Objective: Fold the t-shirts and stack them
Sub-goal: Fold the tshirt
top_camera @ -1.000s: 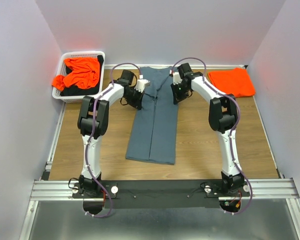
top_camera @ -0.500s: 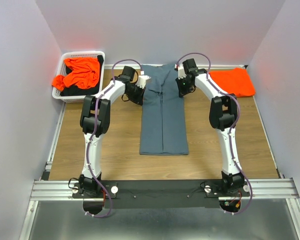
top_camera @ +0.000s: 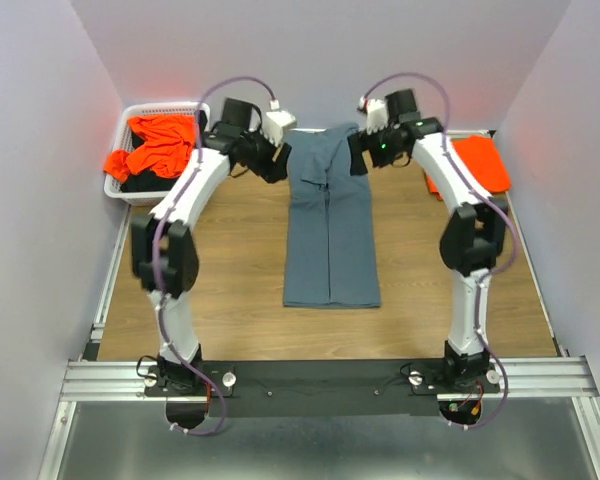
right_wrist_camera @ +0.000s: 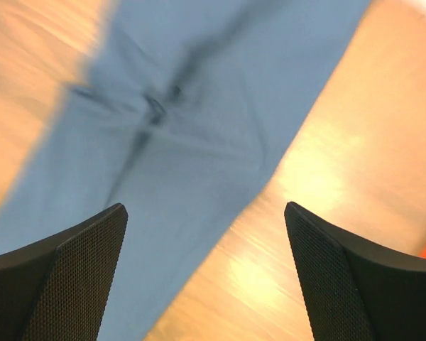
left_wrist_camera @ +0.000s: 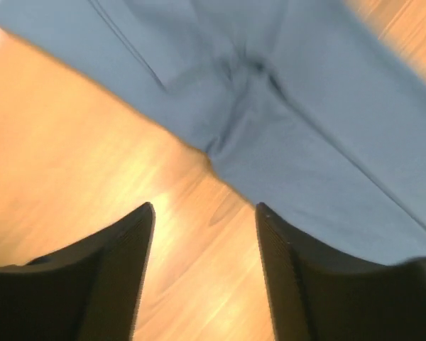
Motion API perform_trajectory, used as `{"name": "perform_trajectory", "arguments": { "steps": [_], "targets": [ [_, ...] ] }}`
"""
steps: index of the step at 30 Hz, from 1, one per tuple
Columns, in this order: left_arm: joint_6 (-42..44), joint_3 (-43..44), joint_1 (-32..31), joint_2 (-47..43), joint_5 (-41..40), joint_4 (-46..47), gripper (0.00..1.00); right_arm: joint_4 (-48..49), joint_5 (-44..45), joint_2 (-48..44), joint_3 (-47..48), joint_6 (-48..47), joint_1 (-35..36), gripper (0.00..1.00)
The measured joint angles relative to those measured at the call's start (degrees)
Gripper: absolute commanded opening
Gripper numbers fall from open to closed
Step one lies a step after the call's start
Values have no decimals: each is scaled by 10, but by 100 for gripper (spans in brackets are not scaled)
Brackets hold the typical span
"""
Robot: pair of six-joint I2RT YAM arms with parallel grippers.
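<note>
A slate blue-grey t-shirt [top_camera: 330, 230] lies flat on the wooden table, folded lengthwise into a narrow strip. My left gripper [top_camera: 268, 162] hovers open just off its upper left edge; in the left wrist view the left gripper [left_wrist_camera: 204, 209] has only bare wood between its fingers, the blue-grey t-shirt [left_wrist_camera: 312, 121] lying beyond. My right gripper [top_camera: 359, 157] hangs open over the strip's upper right edge; in the right wrist view the right gripper [right_wrist_camera: 204, 209] holds nothing above the t-shirt [right_wrist_camera: 177, 121]. A folded orange t-shirt [top_camera: 485, 162] lies at the back right.
A white slotted basket [top_camera: 170, 108] stands at the back left with a crumpled orange t-shirt [top_camera: 160, 145] spilling over its rim. White walls close in the back and sides. The metal rail [top_camera: 320, 378] with the arm bases runs along the near edge.
Both grippers have opened, let go of the blue-grey t-shirt's top end and risen. The t-shirt, swung straight half a second ago, now lies still.
</note>
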Motion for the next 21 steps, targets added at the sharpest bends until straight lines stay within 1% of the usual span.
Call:
{"name": "perform_trajectory", "arguments": {
  "steps": [1,3,4,6,7,9,10,12,14,16,17,18,19,20,21],
  "targets": [
    [7,-9,2,-37,0,9,96,0,-8,-32,-1,-6,0,100],
    [15,-44,5,-141,-2,45,96,4,-23,-112,-2,-25,0,100],
    [19,-64,7,-197,-3,68,96,7,-28,-134,-2,-32,0,100],
    [25,-94,10,-289,-5,119,96,17,-36,-207,-2,-45,0,100],
    [27,-108,11,-321,-5,142,98,23,-38,-227,-2,-48,0,100],
    [43,-150,11,-399,-3,213,98,28,-50,-265,-3,-65,0,100],
    [52,-160,10,-418,0,227,98,32,-56,-276,-10,-75,0,100],
    [93,-172,8,-437,18,224,98,27,-80,-293,-42,-107,0,100],
    [142,-185,7,-433,49,200,98,18,-97,-309,-106,-145,3,100],
    [196,-229,1,-428,72,164,98,9,-101,-332,-204,-179,15,100],
    [223,-262,-6,-425,78,138,98,2,-101,-338,-235,-191,21,100],
    [247,-304,-19,-425,79,126,98,5,-100,-353,-302,-209,36,100],
    [287,-367,-40,-429,77,104,97,-5,-98,-367,-366,-227,55,98],
    [304,-402,-56,-432,78,88,97,-10,-98,-375,-398,-235,68,97],
    [327,-459,-89,-438,74,76,96,-19,-96,-387,-445,-247,90,95]
  ]
}}
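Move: Back towards the robot from both open hands lie the near hem corners of the folded strip of blue-grey t-shirt: the left corner about 23 cm back, 2 cm right and 16 cm below the left hand, the right corner some 25 cm back, 4 cm right and 12 cm below the right hand. The bunched crease lies 4 cm ahead and 11 cm right of the left hand. The folded orange shirt is roughly 6 cm ahead and 23 cm right of the right hand. Swinging up and then down in an arc, both empty hands travel back about 20 cm over the t-shirt's long sides towards its near hem. They climb roughly 25–30 cm with the fingers tipping up, then sink nearly to their starting height as the fingers dip again; the left wrist turns clockwise and the right counter-clockwise by some 30 degrees. The left fingers finish opening, the right stay wide. ##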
